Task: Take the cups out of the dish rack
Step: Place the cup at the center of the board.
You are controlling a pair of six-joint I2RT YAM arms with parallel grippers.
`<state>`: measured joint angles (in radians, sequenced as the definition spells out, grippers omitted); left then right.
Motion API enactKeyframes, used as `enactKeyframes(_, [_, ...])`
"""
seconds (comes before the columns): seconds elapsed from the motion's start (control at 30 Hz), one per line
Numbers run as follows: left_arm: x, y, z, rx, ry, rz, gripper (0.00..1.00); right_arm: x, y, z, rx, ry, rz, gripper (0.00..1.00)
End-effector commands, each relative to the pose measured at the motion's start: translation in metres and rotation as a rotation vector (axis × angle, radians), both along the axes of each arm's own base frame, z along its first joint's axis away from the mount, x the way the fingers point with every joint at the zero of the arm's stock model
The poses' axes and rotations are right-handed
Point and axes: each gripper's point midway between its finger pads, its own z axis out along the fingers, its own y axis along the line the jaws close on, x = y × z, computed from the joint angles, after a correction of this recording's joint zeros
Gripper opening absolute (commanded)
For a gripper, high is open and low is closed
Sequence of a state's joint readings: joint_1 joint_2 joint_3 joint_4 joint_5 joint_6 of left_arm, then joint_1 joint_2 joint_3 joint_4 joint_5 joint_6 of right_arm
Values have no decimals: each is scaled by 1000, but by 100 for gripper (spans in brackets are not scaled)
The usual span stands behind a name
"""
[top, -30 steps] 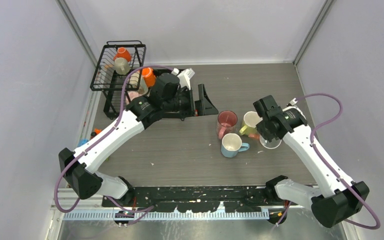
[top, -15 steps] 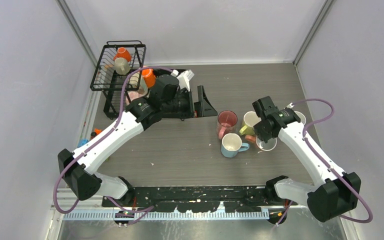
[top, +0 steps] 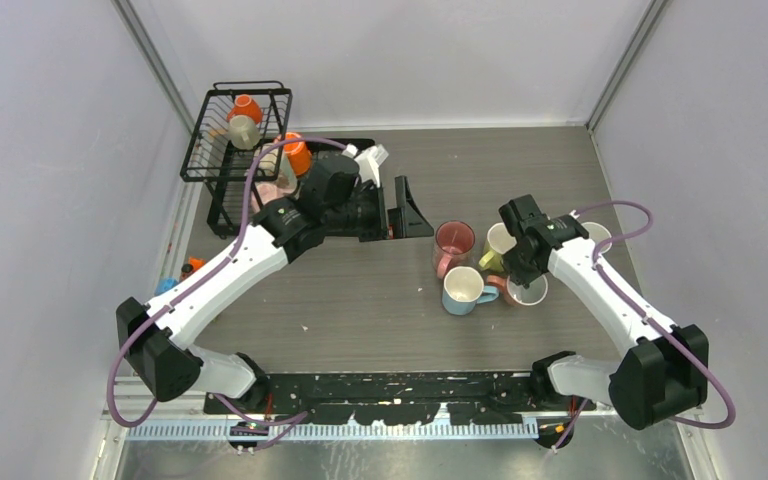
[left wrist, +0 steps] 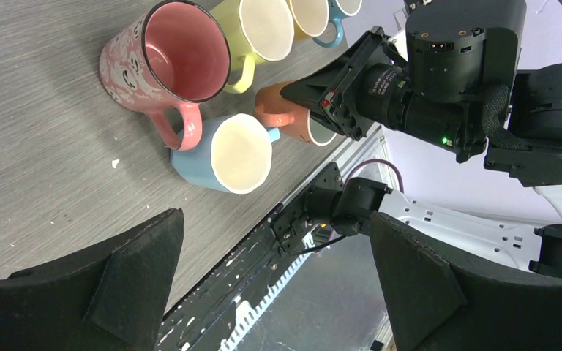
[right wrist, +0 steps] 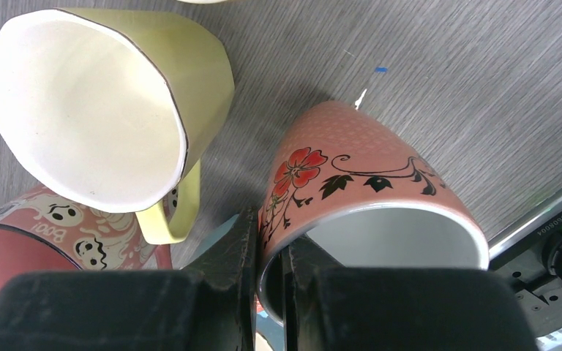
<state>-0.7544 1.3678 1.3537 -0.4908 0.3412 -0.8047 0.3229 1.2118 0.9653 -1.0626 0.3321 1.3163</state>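
Note:
The black wire dish rack stands at the far left and holds several cups, among them an orange one, a beige one and another orange one. My left gripper hangs open and empty just right of the rack, its fingers spread wide. My right gripper is shut on the rim of a salmon floral mug, one finger inside and one outside. That mug sits low beside the yellow mug, pink ghost mug and light blue mug.
A light blue cup with a white inside stands behind the right arm. Small orange and blue items lie by the left wall. A black rail runs along the table's near edge between the arm bases.
My right arm has lowered the salmon floral mug beside the group of cups on the table. The left arm has shifted only slightly, still open.

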Motion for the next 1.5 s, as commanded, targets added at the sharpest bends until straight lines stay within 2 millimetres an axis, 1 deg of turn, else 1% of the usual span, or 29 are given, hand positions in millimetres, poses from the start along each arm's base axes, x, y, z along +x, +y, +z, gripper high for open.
enactKeyframes(0.0, [-9, 0, 19, -50, -42, -23, 100, 9, -4, 1, -9, -36, -36, 1])
enactKeyframes(0.37, [-11, 0, 17, -48, -37, -24, 100, 11, -3, -19, -11, 8, -37, 1])
enactKeyframes(0.53, [-11, 0, 16, -47, -37, -25, 100, 12, -3, -23, -13, 12, -36, 9])
enactKeyframes(0.6, [-12, 0, 15, -46, -36, -25, 100, 12, -3, -23, -9, 9, -32, 15])
enactKeyframes(1.03, [-12, -3, 13, -43, -32, -30, 100, 16, -1, -17, -7, -6, -15, 34])
enactKeyframes(1.2, [-13, -3, 12, -41, -33, -31, 100, 15, -1, -11, -6, -7, -8, 38])
enactKeyframes(1.47, [-15, -4, 12, -39, -38, -43, 100, 12, -4, 5, -6, -35, -6, 42])
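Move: The right hand has the salmon cup pinched by its rim, leaning, above a bare spot of board about 11 cm below, 2 cm back and 1 cm to its right. The blue cup stands some 8 cm left and 2 cm back; the yellow-green cup 6 cm ahead and 2 cm left; the pink cup 6 cm ahead and 9 cm left, their middles roughly 6 cm lower. From the left hand the spot lies about level, 15 cm right and 29 cm down. Straight down about 3 cm the right hand lowers the salmon cup onto the board beside the blue cup, tipping only slightly. It then holds its height while the fingers part to under half open and let go of the rim, easing about 1 cm forward and finally rising about 1 cm with the fingertips still astride the rim. ##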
